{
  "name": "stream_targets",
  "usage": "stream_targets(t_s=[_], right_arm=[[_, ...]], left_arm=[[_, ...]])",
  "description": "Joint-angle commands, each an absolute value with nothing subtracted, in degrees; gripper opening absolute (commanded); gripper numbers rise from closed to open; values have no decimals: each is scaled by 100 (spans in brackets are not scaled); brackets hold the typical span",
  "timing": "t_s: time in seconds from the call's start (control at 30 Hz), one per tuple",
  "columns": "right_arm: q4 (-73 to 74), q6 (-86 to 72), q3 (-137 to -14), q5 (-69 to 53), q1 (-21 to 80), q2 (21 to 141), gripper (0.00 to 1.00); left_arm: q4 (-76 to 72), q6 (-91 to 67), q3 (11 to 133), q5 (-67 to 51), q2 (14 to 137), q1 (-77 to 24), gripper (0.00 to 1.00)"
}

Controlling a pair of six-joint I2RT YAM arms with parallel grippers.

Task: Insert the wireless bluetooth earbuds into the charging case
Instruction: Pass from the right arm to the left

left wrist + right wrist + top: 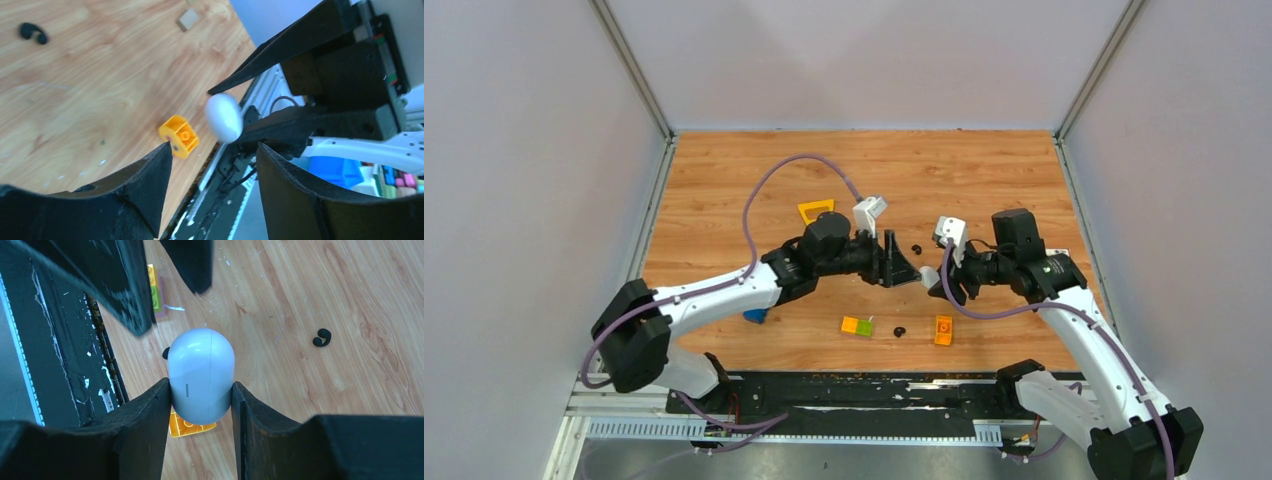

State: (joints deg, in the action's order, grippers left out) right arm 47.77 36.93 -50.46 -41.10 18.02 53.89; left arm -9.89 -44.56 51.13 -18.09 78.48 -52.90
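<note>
My right gripper (201,385) is shut on the charging case (201,375), a smooth white oval with its lid closed, held above the wooden table. In the left wrist view the case (223,117) hangs just beyond my left gripper (214,150), which is open with nothing between its fingers. From above, the two grippers (911,270) (951,282) meet tip to tip at mid-table. One black earbud (916,248) lies just behind them, and shows in both wrist views (322,337) (33,32). Another black earbud (899,332) lies in front.
An orange brick (943,330) lies below the held case (192,426). An orange and green brick (857,326) is near the front, a yellow triangular piece (816,211) behind the left arm, a blue piece (754,316) under it. Grey walls enclose the table.
</note>
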Motion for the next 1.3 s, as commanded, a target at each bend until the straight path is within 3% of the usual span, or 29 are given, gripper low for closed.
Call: stream_targets(t_s=[0.0,0.47,0.9,0.97,1.17,1.27], right_arm=[[4779,3679,-5156,-4183,1874,5299,31],[4860,3669,-5335,-4051,1927,5284,31],[5009,3753,-5450,-4112,1933,5359,31],[5028,3777,-5449,-4156,1929,5350,32],[5661,3790,-5849,-5441,1916,5631,64],[6029,3792,-6416,-5859,1890,6042,69]], left_arm=[[-1247,-4826,5997,-1970,8466,-5515,67],[-391,-4977,6474,-2023,8887,-5714,60],[-594,-5152,6480,-2205,8947,-5713,39],[-760,-5119,6404,-2269,8943,-5711,31],[-1175,-3784,5944,-2374,8625,-5710,13],[-1122,-2644,5548,-2474,8187,-5708,5]])
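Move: The white charging case hangs in my right hand's closed fingertips, about 2 cm to the left of that hand point, 1 cm ahead and 1 cm below. From my open left hand the case is some 6 cm to the right, 1 cm back and 2 cm lower. Down on the table, roughly 19 cm below my left hand, lie the orange block, 5 cm back and 12 cm to the right, and the nearer black pair, 5 cm back and 1 cm to the right. I slide my left hand about 5 cm to the right so its open fingers come round the case, ease it a centimetre or so back and down, and pinch the case. Once it is gripped, my right hand, nearly still until then, opens and lets go, starting back and up by about 2 cm each, while my left hand begins to draw slightly left and down, still pinching. ##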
